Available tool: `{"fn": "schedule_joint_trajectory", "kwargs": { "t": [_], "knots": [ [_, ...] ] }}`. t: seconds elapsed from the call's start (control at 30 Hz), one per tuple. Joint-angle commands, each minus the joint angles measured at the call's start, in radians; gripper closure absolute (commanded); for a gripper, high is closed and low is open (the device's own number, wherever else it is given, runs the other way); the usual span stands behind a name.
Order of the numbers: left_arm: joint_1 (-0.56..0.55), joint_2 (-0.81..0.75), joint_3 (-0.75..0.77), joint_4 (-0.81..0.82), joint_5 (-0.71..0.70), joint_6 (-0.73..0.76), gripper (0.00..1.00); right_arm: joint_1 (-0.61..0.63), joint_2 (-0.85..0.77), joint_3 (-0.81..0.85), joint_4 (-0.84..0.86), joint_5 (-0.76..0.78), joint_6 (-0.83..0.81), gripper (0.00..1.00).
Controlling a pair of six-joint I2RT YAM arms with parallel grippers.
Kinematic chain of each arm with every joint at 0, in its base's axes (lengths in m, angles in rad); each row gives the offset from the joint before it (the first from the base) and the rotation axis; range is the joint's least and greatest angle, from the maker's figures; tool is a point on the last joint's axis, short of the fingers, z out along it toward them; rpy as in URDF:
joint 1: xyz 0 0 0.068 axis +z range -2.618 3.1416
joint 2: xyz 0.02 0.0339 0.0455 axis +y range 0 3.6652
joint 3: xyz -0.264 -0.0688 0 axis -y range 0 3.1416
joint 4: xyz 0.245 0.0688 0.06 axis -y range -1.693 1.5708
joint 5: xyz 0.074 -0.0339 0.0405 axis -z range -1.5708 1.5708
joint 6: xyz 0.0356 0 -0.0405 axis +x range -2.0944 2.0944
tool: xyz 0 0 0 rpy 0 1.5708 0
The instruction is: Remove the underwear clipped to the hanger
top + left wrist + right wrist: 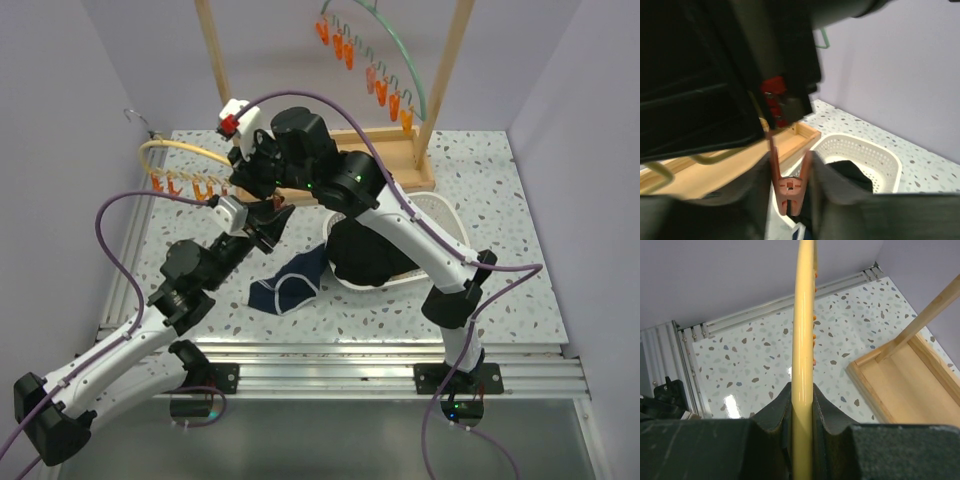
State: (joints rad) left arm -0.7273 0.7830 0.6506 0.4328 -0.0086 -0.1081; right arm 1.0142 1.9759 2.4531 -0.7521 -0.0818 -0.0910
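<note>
My right gripper (802, 395) is shut on the yellow hanger (804, 315), holding it above the table at the left (180, 150). Orange clips (185, 186) hang from the hanger. My left gripper (790, 172) is shut on one orange clip (788, 192), with the fingers (832, 185) pressing its two legs. A thin dark strip shows in that clip's mouth; I cannot tell whether it is cloth. Navy underwear with white trim (290, 290) lies on the table. Black underwear (365, 255) is piled in the white basket (450, 215).
A wooden rack (385, 140) stands at the back with a green hanger (400, 50) and orange clips on it. The basket (875, 152) sits just in front of the rack's base. Purple walls close in on three sides.
</note>
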Motion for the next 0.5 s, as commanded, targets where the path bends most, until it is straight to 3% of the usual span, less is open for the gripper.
{"fn": "schedule_joint_trajectory", "kwargs": {
  "t": [0.0, 0.1, 0.17, 0.47],
  "knots": [
    [-0.006, -0.019, 0.038, 0.035, 0.012, 0.001, 0.52, 0.004, -0.032, 0.021, 0.082, -0.013, -0.038, 1.00],
    [-0.006, -0.062, 0.020, 0.003, -0.020, -0.005, 0.23, 0.003, -0.043, 0.018, 0.074, 0.004, -0.081, 1.00],
    [-0.006, -0.105, 0.003, -0.017, -0.031, -0.007, 0.13, 0.001, -0.052, 0.011, 0.076, 0.028, -0.111, 1.00],
    [-0.006, -0.251, -0.023, -0.259, -0.096, 0.002, 0.04, -0.114, -0.135, -0.023, 0.066, 0.014, -0.093, 1.00]
  ]
}}
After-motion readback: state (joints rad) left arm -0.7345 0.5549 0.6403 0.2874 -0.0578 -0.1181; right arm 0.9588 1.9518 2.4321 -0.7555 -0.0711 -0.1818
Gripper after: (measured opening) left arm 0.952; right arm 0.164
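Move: The freed underwear lies on the table almost straight under the left hand, about 3 cm back and some 33 cm below; the pink clip is between that hand's fingertips. The black cloth lies roughly 18 cm right, 5 cm ahead and 31 cm below, in the white basket, whose middle is about 24 cm right and 6 cm ahead. From the right hand, holding the yellow hanger, the rack's wooden tray is some 21 cm ahead, 18 cm right and 38 cm below. The left fingers spring from nearly shut to almost fully open, letting go of the pink clip, and the hand draws off left and back by about 5 cm, rising a little, away from the clip. The right hand keeps its grip on the yellow hanger, at first nearly still, then carries it forward and to the right by some 3 to 4 cm towards the rack, tipping it about 5 degrees. ##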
